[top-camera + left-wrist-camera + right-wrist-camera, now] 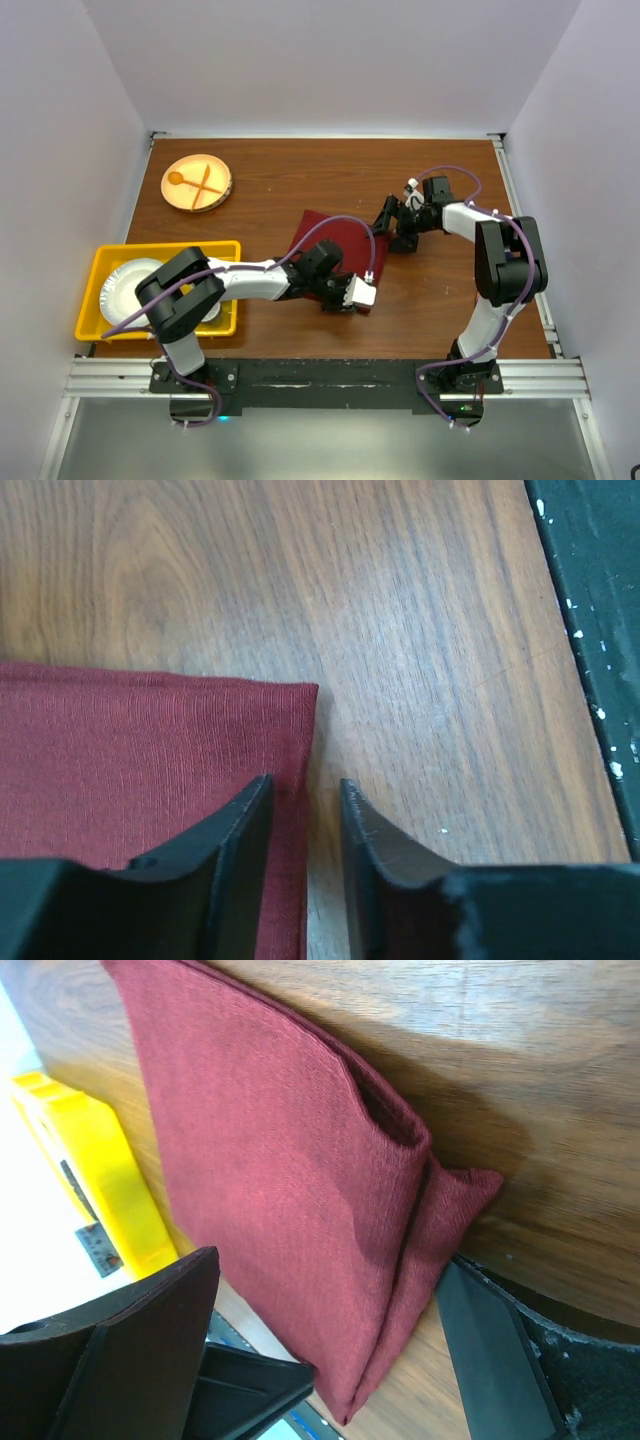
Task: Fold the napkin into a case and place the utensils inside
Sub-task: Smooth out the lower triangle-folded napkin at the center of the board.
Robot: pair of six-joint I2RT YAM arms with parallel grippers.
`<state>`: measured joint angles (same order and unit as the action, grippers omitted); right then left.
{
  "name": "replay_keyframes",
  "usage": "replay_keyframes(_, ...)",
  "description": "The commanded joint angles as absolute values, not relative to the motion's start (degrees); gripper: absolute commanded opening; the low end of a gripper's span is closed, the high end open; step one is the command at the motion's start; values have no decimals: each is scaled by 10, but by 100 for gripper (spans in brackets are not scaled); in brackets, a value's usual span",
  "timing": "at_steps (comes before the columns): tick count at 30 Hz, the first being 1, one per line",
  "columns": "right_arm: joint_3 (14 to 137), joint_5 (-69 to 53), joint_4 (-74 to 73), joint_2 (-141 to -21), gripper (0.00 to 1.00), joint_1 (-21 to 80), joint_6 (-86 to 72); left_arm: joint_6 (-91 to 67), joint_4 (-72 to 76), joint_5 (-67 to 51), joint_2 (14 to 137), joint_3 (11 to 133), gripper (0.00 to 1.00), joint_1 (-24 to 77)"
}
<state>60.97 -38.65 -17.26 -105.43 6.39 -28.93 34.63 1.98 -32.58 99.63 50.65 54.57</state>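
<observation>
The maroon napkin [325, 235] lies folded into a broad square packet on the wooden table, mid-table. In the left wrist view its corner and straight edge [140, 750] rest flat on the wood. My left gripper [338, 296] [305, 785] hovers over that edge, jaws a narrow gap apart and gripping nothing. My right gripper [393, 228] [330, 1360] is open wide at the packet's right end. There the folded layers [280, 1160] gape as a pocket and bulge between the fingers [150, 1340]. The utensils are on the round plate.
A round wooden plate [222, 190] with an orange spoon and fork sits at the back left. A yellow bin [165, 247] holding white dishes [130, 285] stands at the front left under the left arm. A dark strip [600, 630] borders the wood.
</observation>
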Motion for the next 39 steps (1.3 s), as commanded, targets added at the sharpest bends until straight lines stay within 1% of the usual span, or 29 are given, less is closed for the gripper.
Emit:
replay_keyframes(1, 645, -351, -238, -1046, 91, 67, -253, 326, 14, -340, 945, 515, 40, 527)
replay_keyframes(4, 655, -345, -269, -1043, 91, 69, -249, 309, 1, -345, 919, 518, 40, 499)
replay_keyframes(10, 692, -330, -329, -1035, 89, 69, -226, 309, -47, -331, 890, 494, 36, 432)
replay_keyframes(17, 717, -304, -325, -1041, 81, 70, -210, 272, -54, -308, 868, 468, 34, 373)
replay_keyframes(22, 735, -301, -303, -1069, 67, 74, -208, 268, -62, -296, 862, 467, 33, 349)
replay_keyframes(29, 737, -288, -309, -1028, 55, 74, -176, 248, -55, -289, 853, 461, 33, 331)
replay_keyframes(33, 756, -275, -304, -1050, 52, 74, -173, 250, -62, -297, 854, 461, 32, 318)
replay_keyframes(39, 787, -273, -294, -1091, 52, 76, -183, 253, -63, -297, 853, 461, 33, 314)
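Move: The napkin's near-left corner lies about 14 cm to the left of the left hand and 4 cm farther out, some 2 cm below it. The near-right corner is about 8 cm to this hand's right and 1 cm back; the far-left corner is roughly 25 cm ahead and 7 cm left. From the right hand, the far-right corner is about 3 cm ahead, 1 cm left and 3 cm down; the near-right corner is about 20 cm back and 7 cm left. Coming free of the near edge, already parted, the left fingers rise about 4 cm and carry forward and left, easing slightly lower to hover inside the near-left corner, the wrist turning some 30 degrees counter-clockwise. The right hand leaves the napkin's right edge, drifting slightly right, then forward and up, its wide fingers narrowing to about half open and tipping downward. ##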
